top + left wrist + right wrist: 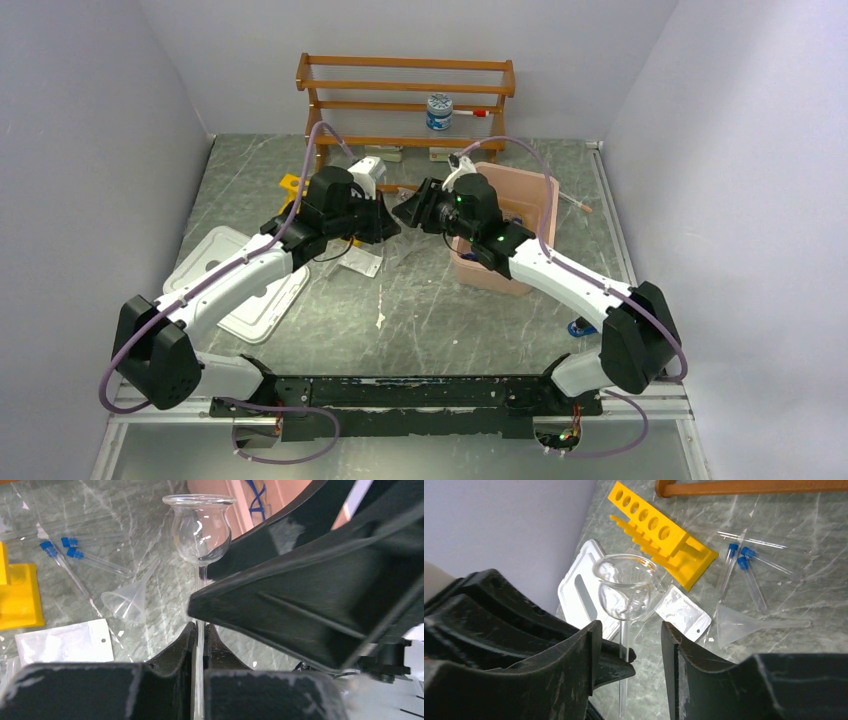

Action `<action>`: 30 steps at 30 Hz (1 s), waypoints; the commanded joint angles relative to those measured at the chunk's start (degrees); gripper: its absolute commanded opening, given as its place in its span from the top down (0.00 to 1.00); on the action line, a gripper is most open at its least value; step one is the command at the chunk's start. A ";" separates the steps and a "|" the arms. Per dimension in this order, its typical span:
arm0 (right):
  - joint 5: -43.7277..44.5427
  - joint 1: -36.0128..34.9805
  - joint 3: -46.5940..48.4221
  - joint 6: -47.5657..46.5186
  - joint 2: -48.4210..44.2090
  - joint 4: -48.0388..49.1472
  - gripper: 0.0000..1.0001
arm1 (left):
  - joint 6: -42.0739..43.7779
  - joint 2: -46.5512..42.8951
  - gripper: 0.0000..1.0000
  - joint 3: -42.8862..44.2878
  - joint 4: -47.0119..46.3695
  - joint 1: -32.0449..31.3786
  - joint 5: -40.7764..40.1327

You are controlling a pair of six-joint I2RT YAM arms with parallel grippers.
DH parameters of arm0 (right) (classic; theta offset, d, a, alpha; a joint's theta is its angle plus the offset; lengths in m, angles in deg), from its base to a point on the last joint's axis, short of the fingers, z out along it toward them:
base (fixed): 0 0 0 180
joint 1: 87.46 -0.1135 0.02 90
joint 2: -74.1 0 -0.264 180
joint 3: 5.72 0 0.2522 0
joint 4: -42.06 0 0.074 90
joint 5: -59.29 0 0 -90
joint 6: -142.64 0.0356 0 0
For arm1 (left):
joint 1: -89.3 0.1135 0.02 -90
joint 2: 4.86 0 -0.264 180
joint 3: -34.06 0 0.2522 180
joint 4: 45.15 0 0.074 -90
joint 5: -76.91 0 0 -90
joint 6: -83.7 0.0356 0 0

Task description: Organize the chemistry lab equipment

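Observation:
A clear glass tube with a bulb-shaped cup stands upright above the table. My left gripper is shut on its thin stem. My right gripper is open, one finger on each side of the stem just below the bulb, neither touching it. In the top view the two grippers meet tip to tip, left and right. A yellow test-tube rack stands upright beyond them. Three blue-capped tubes lie beside it.
A clear plastic funnel and a white packet lie under the grippers. A white lid sits at left and a pink bin at right. A wooden shelf at the back holds a blue-labelled jar.

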 commanded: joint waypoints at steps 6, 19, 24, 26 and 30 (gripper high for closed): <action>-1.94 1.04 2.71 2.40 2.94 0.02 0.70 | -1.87 -0.48 0.95 2.31 -4.62 -0.35 2.46; -5.91 7.14 4.61 0.92 1.11 -0.82 1.00 | -1.24 -1.50 0.29 4.26 -3.13 -0.07 -0.12; -7.83 16.90 4.73 -2.52 -2.61 -5.06 1.00 | 0.29 -2.72 0.15 5.28 -3.24 0.37 -1.41; -8.03 20.72 4.05 -4.19 -4.12 -7.27 1.00 | 0.98 -2.49 0.14 5.90 -3.09 0.48 -1.56; -6.69 26.18 4.51 -8.36 -5.72 -13.20 1.00 | 1.42 -1.00 0.15 7.16 -2.31 0.57 -2.42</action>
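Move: The glass thistle tube stands bulb up in the left hand's shut fingers, its middle about 5 cm below them. The right hand's half-open fingers straddle the stem under the bulb; from them the tube's middle lies some 8 cm below, 1 cm ahead and 1 cm left. From the right hand the pink box is about 21 cm right, 3 cm ahead, 16 cm below; the clear funnel 2 cm left, neither ahead nor back, and the yellow rack 16 cm left, 7 cm ahead, both some 20 cm down. The thistle tube changes hands: the right hand eases about 1 cm farther left and pinches the stem just under the bulb, above the left fingers, which then open wide and back off upward some 5 cm. The right hand keeps its grip and speeds right and forward, roughly 15 cm in all, towards the pink box, rising slightly and turning about 15 degrees clockwise. ##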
